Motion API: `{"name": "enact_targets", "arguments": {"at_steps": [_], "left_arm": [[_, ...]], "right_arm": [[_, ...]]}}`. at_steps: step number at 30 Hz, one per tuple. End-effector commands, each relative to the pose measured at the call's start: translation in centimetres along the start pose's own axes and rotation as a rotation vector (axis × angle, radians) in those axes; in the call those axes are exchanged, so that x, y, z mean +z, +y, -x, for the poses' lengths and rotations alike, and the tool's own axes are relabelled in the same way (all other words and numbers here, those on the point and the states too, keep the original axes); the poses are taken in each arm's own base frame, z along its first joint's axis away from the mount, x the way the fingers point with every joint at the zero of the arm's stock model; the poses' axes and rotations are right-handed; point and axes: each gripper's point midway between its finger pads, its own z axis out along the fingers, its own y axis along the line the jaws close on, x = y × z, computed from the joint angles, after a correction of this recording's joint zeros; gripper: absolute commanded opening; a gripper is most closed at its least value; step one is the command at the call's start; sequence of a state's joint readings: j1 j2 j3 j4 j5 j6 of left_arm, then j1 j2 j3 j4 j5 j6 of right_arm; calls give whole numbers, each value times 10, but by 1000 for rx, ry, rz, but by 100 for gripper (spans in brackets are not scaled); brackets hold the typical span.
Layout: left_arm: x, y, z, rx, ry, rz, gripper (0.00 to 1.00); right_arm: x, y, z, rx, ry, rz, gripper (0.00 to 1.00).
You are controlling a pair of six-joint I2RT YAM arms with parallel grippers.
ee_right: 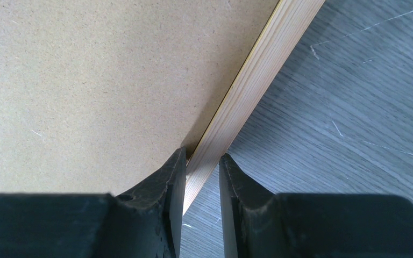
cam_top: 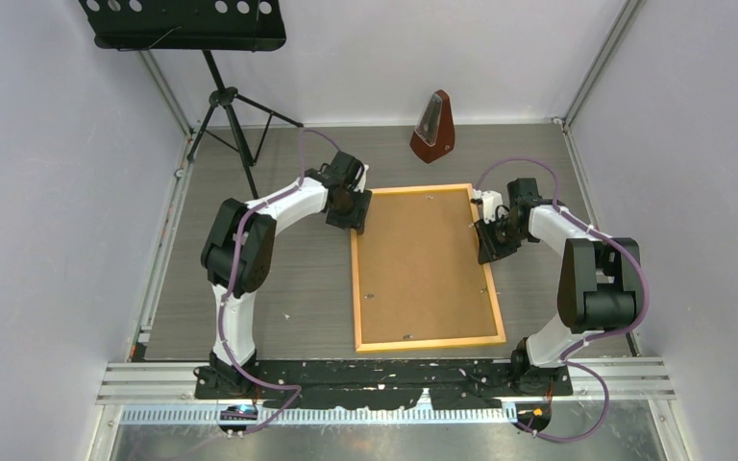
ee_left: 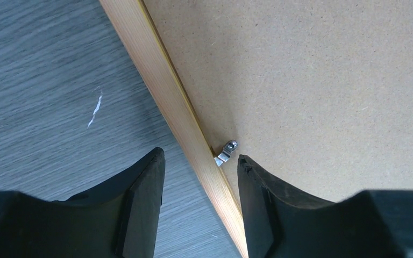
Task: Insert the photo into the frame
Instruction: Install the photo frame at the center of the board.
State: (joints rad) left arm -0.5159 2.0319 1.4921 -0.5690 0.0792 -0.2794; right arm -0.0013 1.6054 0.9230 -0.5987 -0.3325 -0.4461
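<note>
The frame [cam_top: 355, 288], thin yellow-orange wood, lies flat in the middle of the table with a brown fibreboard backing sheet [cam_top: 423, 259] filling it. The photo is hidden. My left gripper [cam_top: 351, 219] stands open at the frame's far left side. In the left wrist view its gripper [ee_left: 200, 156] straddles the wooden strip [ee_left: 161, 86], with a small metal clip [ee_left: 226, 151] just ahead of the right finger. My right gripper [cam_top: 489, 248] is at the frame's right side. In the right wrist view it [ee_right: 202, 156] is shut on the strip [ee_right: 258, 70], one finger over the backing sheet [ee_right: 97, 80].
A brown metronome [cam_top: 433, 127] stands at the back of the table beyond the frame. A black music stand [cam_top: 184, 21] on a tripod [cam_top: 235, 125] rises at the back left. Walls close in on the left, right and back.
</note>
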Motion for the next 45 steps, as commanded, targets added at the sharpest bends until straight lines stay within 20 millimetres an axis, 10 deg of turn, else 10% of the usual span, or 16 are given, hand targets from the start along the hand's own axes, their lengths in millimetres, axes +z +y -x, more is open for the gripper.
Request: {"name": "enact_targets", "arguments": {"at_steps": [1,23,36,45], "left_arm": [[-7,1,17,12,-44,8,52],[-70,-13,-10,81,-90,-100,74],[-53,-24,-86,155,73,-200,75],[-60,-49,-102,250,89,-248,75]], "right_arm": [[0,2,-13,-25,55,16,12],[0,-2,7,58,27,15,6],[10,-7,31,314,-46,38,6],[12,-12,39,388,-97,39,6]]}}
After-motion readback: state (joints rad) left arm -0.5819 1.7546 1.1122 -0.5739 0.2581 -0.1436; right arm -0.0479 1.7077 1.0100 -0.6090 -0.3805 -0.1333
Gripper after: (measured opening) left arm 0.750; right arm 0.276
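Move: The left hand, fingers parted, straddles the far part of the frame's left rail. The middle of that rail, its next stop, lies about 12 cm back, level sideways and about 1 cm lower; the near left clip is some 18 cm back and 3 cm right, the board's centre about 11 cm back and 18 cm right. The right hand holds the middle of the right rail between its fingers, with the left rail's middle some 34 cm left and 3 cm back. The right fingers keep their pinch on the right rail, easing it forward and slightly left by about 1.5 cm late on while the wrist twists nearly 20 degrees, mostly clockwise. The left hand, already clear of its grip, lifts about 5 cm, opens wider, travels about 12 cm back along the left rail, turning some 15 degrees clockwise, and comes down again by the rail's middle. ##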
